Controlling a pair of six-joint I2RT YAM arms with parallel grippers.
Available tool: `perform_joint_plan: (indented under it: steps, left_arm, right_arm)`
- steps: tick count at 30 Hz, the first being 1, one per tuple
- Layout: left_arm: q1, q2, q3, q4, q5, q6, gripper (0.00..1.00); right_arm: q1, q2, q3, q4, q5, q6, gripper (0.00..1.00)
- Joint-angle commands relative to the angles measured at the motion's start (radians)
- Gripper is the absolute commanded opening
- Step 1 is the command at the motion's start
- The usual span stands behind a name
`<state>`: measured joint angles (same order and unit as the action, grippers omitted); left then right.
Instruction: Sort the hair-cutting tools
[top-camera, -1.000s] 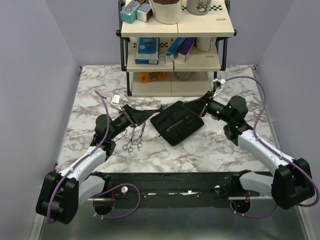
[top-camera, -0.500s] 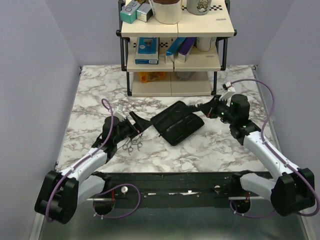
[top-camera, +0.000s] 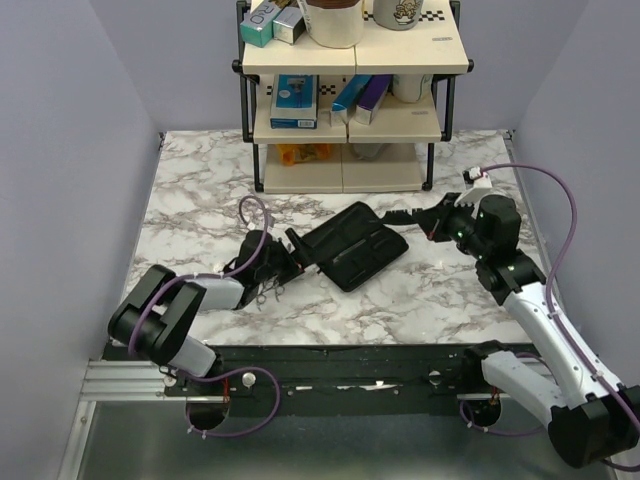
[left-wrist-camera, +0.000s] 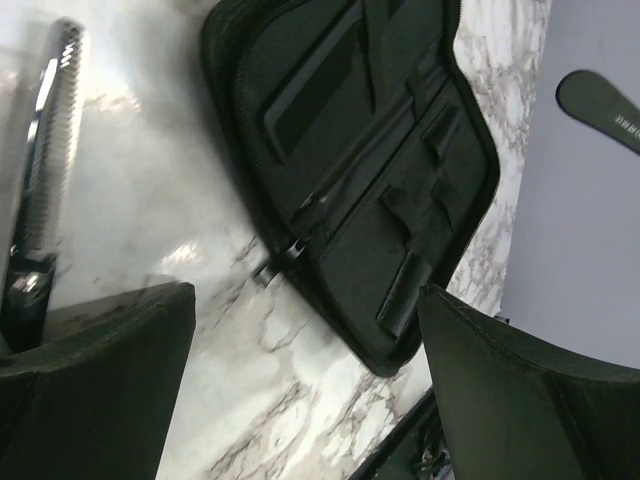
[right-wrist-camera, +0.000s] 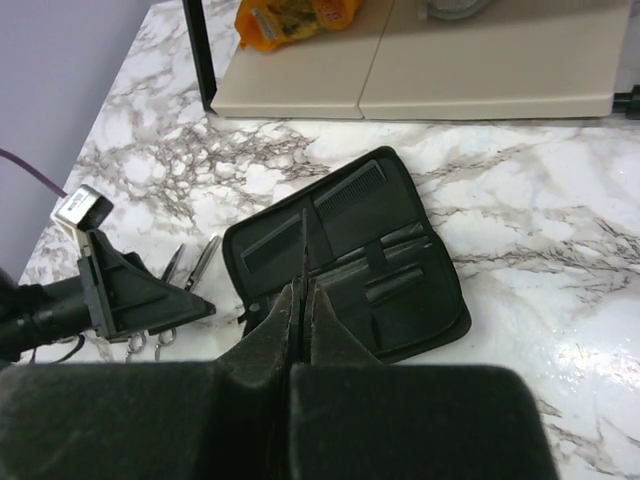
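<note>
My right gripper (right-wrist-camera: 303, 287) is shut on a slim black comb (right-wrist-camera: 303, 240), which I see edge-on above the open black pouch (right-wrist-camera: 400, 300). From above, that right gripper (top-camera: 431, 222) hovers right of the pouch (top-camera: 350, 250) with the comb (top-camera: 395, 214) pointing left. A wider toothed comb (right-wrist-camera: 350, 195) lies in the pouch's upper pocket. Silver scissors (top-camera: 263, 292) lie on the marble left of the pouch, also seen as scissors (left-wrist-camera: 45, 170) and scissors (right-wrist-camera: 195, 262). My left gripper (top-camera: 293, 252) sits low beside them. In its own view the left gripper (left-wrist-camera: 305, 300) is open and empty, facing the pouch (left-wrist-camera: 370, 170).
A tan shelf rack (top-camera: 345, 130) with boxes and mugs stands at the table's back. An orange packet (right-wrist-camera: 290, 15) lies on its lowest shelf. Grey walls enclose both sides. The dark rail (top-camera: 350, 365) runs along the near table edge.
My left gripper has opened wide and its arm has dropped low, sliding right toward the pouch. My right arm has drawn back to the right with the comb.
</note>
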<state>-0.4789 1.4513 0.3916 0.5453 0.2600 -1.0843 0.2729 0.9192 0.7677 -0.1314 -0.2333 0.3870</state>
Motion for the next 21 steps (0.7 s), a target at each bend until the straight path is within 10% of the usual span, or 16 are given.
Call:
perform_joint_plan:
  steps: [1, 21]
  left_arm:
    - [-0.013, 0.113, 0.078, 0.149, -0.047, -0.014, 0.98]
    - [-0.013, 0.483, 0.595, -0.019, -0.033, 0.083, 0.97]
  right_arm:
    - [-0.003, -0.049, 0.041, -0.129, 0.069, -0.039, 0.01]
    - [-0.003, -0.103, -0.039, -0.178, 0.147, -0.034, 0.00]
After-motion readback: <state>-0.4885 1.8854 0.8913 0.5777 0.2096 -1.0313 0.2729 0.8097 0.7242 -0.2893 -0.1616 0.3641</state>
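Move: The left hand, low and wide open, has the middle of the skewed, open tool case about 12 cm to its right and 5 cm ahead, some 3 cm below. The two scissors lie about 8 cm to this hand's left and 1 cm back; the short comb in the case's far panel is roughly 13 cm ahead and 14 cm right. From the right hand, which holds the long comb up high, the case's middle is about 13 cm left, 5 cm ahead and 20 cm down. With its spread fingertips against the case's left edge, the left hand pushes the far panel's left side around, sweeping about 12 cm forward and 6 cm right, barely rising until a small lift near the end; its fingers stay open. Meanwhile the right hand keeps the long comb gripped, draws back some 3 cm, slips a little right and finally sinks. ##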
